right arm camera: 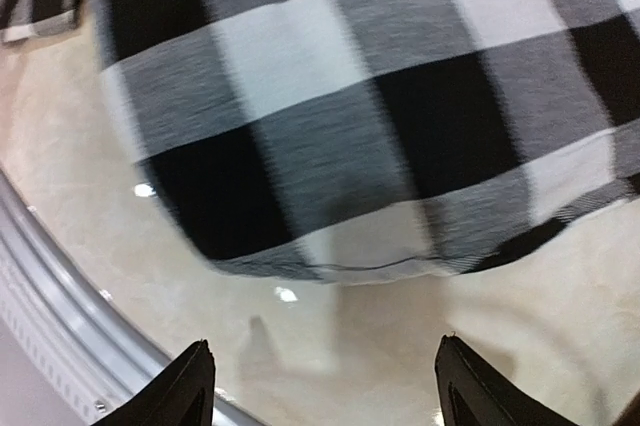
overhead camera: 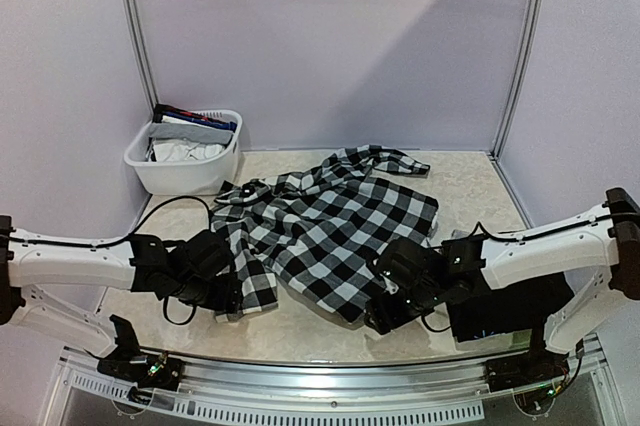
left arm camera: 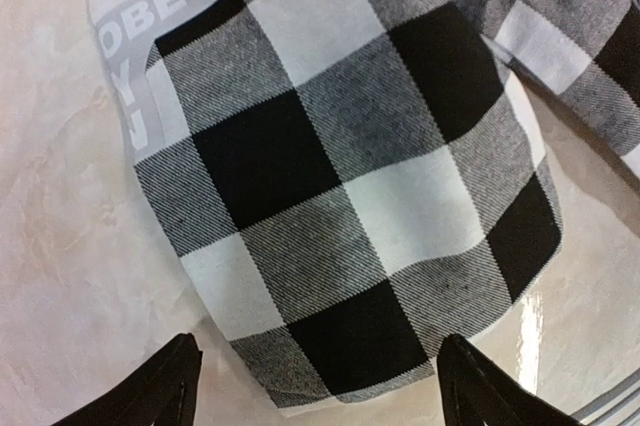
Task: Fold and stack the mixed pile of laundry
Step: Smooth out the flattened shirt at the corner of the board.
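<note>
A black-and-white checkered shirt (overhead camera: 330,226) lies spread across the middle of the table. Its near-left corner (left arm camera: 340,196) fills the left wrist view, with a grey strip bearing white letters (left arm camera: 170,6) at the top. My left gripper (overhead camera: 232,298) hovers open over that corner, its gripper (left arm camera: 315,386) straddling the shirt's tip without touching it. My right gripper (overhead camera: 380,318) is open at the shirt's near-right hem (right arm camera: 350,126). In its wrist view the gripper (right arm camera: 325,386) is above bare table just short of the hem. More of the laundry pile (overhead camera: 185,141) sits in the basket.
A white plastic basket (overhead camera: 165,178) stands at the back left by the wall. A black cloth-like piece (overhead camera: 510,306) lies under my right arm at the near right. The table's metal front rim (right arm camera: 60,316) runs close to my right gripper. Walls enclose three sides.
</note>
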Robot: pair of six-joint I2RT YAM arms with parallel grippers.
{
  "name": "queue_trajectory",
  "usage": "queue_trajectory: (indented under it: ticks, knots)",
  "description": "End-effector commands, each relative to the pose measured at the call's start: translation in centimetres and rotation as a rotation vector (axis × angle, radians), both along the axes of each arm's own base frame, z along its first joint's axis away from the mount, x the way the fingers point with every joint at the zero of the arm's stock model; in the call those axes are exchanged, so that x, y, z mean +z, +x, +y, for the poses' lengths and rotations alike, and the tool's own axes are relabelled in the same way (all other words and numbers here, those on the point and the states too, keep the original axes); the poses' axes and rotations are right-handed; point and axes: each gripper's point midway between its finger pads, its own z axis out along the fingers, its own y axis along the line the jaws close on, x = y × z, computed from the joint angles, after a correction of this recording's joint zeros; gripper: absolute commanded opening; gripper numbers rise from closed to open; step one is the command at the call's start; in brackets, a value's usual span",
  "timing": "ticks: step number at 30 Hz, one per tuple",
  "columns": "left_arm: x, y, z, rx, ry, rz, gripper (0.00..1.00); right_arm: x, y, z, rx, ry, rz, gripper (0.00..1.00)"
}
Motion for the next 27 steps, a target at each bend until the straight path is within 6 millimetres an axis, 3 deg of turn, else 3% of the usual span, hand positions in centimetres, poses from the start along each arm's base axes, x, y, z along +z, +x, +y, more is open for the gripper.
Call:
queue_trajectory:
  ticks: [1, 6, 11, 16, 21, 23, 27]
  knots:
    - [-0.4, -0.6, -0.9, 0.008, -0.037, -0.019, 0.83, 1.2, -3.7, 4.1, 0.060, 0.115, 0.052, 0.76]
    - [-1.0, -0.8, -1.1, 0.009, -0.041, -0.022, 0.83, 1.1, -3.7, 5.1, 0.076, 0.069, -0.006, 0.76]
    - [-1.4, -0.7, -0.7, 0.023, -0.026, -0.032, 0.80, 0.7, -1.9, 5.6, 0.051, -0.051, -0.117, 0.76]
    - [-2.2, -1.1, -0.3, 0.037, -0.038, -0.026, 0.75, -0.3, 0.2, 6.0, 0.044, -0.199, -0.213, 0.76]
    - [-2.6, -1.2, 0.2, 0.048, -0.028, -0.026, 0.73, -2.5, 1.5, 6.1, 0.053, -0.351, -0.261, 0.71]
    - [-2.7, -1.2, 0.4, 0.056, -0.031, -0.030, 0.64, -3.1, 2.0, 5.9, 0.049, -0.395, -0.280, 0.63]
    - [-2.7, -1.0, 0.2, 0.067, -0.061, -0.050, 0.23, -3.7, 2.7, 4.2, 0.023, -0.490, -0.322, 0.33]
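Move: The shirt's near hem corner lies about 7 cm left of the right gripper, 2 cm ahead and 3 cm below. The sleeve cuff is some 25 cm left of that gripper and level ahead. The black pile sits roughly 21 cm to the right gripper's right and 6 cm farther out. For the left gripper, the cuff is almost straight below, about 3 cm down and 1 cm back; the hem corner is about 19 cm to its right, 2 cm back. Sweep the right gripper about 8 cm left to the shirt's near hem corner, looping back first and then forward again. Dip it 3 cm as you arrive, swinging the fingertips forward and right some 25 degrees. Sink the left gripper about 3 cm onto the sleeve cuff, easing slightly back, and late on start closing both grippers on the cloth from wide open to roughly half. ##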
